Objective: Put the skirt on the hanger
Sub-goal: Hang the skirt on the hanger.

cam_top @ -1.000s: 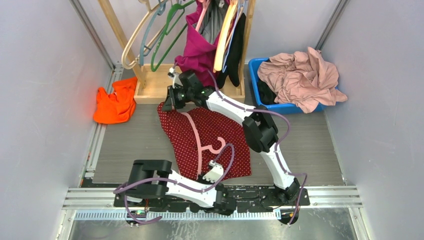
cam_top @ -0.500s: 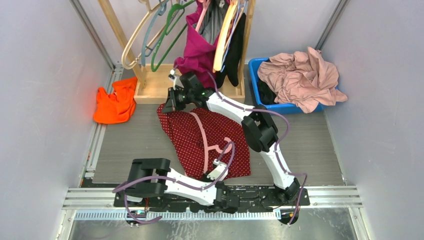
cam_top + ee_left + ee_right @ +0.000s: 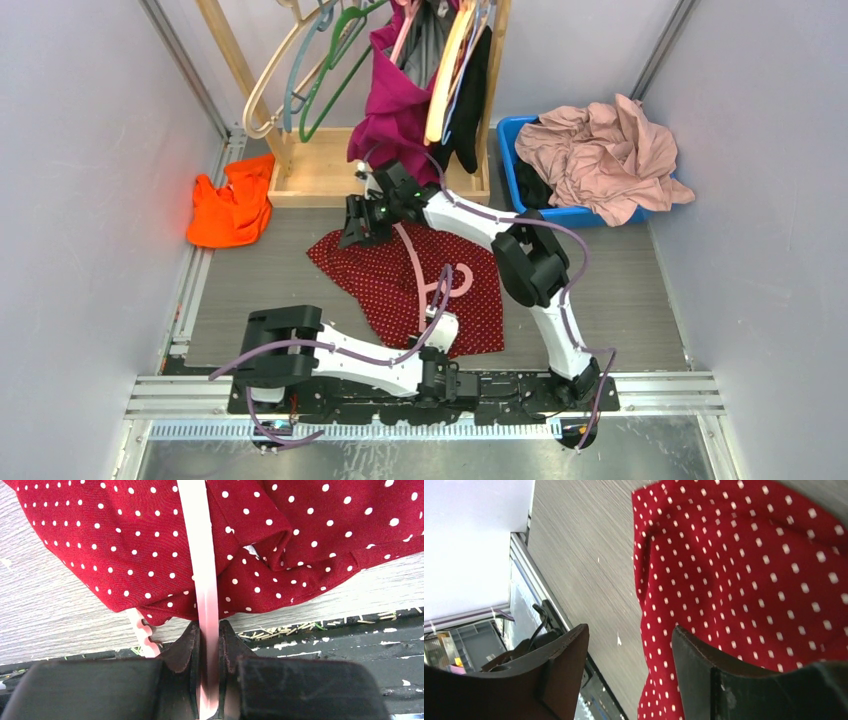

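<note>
The dark red skirt [image 3: 385,285] with white dots lies flat on the grey table. On top of it rests the thin pink hanger [image 3: 413,262], its round hook toward the right. My left gripper [image 3: 440,328] is at the skirt's near edge. In the left wrist view the left gripper [image 3: 208,640] is shut on the hanger's pink bar [image 3: 202,570], which runs up over the skirt [image 3: 310,540]. My right gripper [image 3: 352,232] hangs over the skirt's far left corner. In the right wrist view the right gripper [image 3: 629,635] is open and empty above the skirt [image 3: 744,570].
A wooden rack [image 3: 310,175] at the back holds a green hanger [image 3: 335,70], a tan hanger [image 3: 270,85] and a magenta garment [image 3: 395,100]. An orange cloth [image 3: 232,205] lies at the left. A blue bin [image 3: 520,180] at the right holds a pale pink garment [image 3: 605,155].
My right gripper opened and let go of the skirt's far corner, which dropped flat. My left gripper drew the hanger to the right.
</note>
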Controlling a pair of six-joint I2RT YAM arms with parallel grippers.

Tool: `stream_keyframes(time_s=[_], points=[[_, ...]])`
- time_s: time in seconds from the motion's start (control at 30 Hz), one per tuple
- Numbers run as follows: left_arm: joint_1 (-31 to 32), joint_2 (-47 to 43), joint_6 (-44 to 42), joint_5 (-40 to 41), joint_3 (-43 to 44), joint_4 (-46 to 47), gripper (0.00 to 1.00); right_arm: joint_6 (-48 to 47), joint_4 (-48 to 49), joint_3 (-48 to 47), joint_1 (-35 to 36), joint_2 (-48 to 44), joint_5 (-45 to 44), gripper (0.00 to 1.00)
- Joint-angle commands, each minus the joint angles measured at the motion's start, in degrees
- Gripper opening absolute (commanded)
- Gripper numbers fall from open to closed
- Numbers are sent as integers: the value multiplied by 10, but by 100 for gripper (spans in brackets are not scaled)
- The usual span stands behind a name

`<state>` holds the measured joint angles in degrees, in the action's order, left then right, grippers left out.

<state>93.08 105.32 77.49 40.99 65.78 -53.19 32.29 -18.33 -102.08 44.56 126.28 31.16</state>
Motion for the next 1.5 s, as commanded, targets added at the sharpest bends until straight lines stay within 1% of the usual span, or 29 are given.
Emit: stream_keyframes(time_s=[0.0, 0.07, 0.13, 0.27, 0.37, 0.47, 0.63, 0.77, 0.83, 0.9, 0.97, 1.03, 1.2, 1.37, 1.47], points=[[-1, -21, 41, -8, -11, 112, 0, 27, 6, 50, -14, -107, -11, 67], [-1, -23, 48, -5, -15, 108, 0, 36, 14, 81, -16, -144, -10, 68], [-1, -23, 52, -3, -16, 104, 0, 35, 1, 106, -16, -174, -26, 68], [-1, -22, 57, 0, -21, 102, 0, 35, -28, 158, -29, -234, -79, 68], [-1, -21, 57, 4, -24, 102, 0, 36, -57, 201, -51, -280, -129, 69], [1, -21, 57, 9, -22, 96, 0, 46, -57, 255, -77, -312, -122, 69], [0, -18, 55, 32, -11, 67, 0, 49, -61, 329, -92, -353, -137, 69], [1, -36, 53, 47, -21, 67, 0, 49, -75, 353, -107, -383, -152, 69], [0, -48, 47, 50, -33, 80, 0, 51, -81, 357, -110, -389, -152, 70], [1, -57, 36, 49, -45, 98, 0, 60, -72, 364, -110, -385, -134, 70], [1, -63, 30, 46, -56, 114, 0, 81, -36, 382, -109, -382, -104, 70], [0, -68, 19, 43, -67, 133, 0, 91, -27, 385, -107, -371, -97, 70], [-1, -83, 2, 36, -88, 164, 0, 91, -42, 372, -66, -333, -110, 69], [-2, -94, -10, 33, -98, 183, 0, 89, -68, 350, -24, -296, -153, 66], [-2, -94, -13, 32, -96, 185, 0, 92, -74, 348, -9, -287, -167, 61]])
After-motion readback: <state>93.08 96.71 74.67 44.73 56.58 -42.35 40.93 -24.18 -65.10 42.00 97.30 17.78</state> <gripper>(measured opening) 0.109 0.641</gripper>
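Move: The hanger lies on the skirt, the middle of its bar some 12 cm back, 14 cm right and 9 cm below the open right hand. From that hand the bar's far end is 1 cm back and 11 cm right, the hook 12 cm back and 23 cm right, and the skirt's loose corner 7 cm back and 7 cm left, all at about that depth. From the left hand, gripping the hanger's near end, the bar's middle is some 13 cm ahead and 2 cm left, about level. Rightwards in an arch goes the right hand, fingers already open, rising about 7 cm, then sinking as it crosses the skirt for some 19 cm. It then doubles back left about 4 cm while drawing back and down towards the hanger's bar, the wrist having turned clockwise by some 20 degrees, fingers still open. The left hand keeps its pinch on the hanger's near end, edging about 1 cm forward and up. ##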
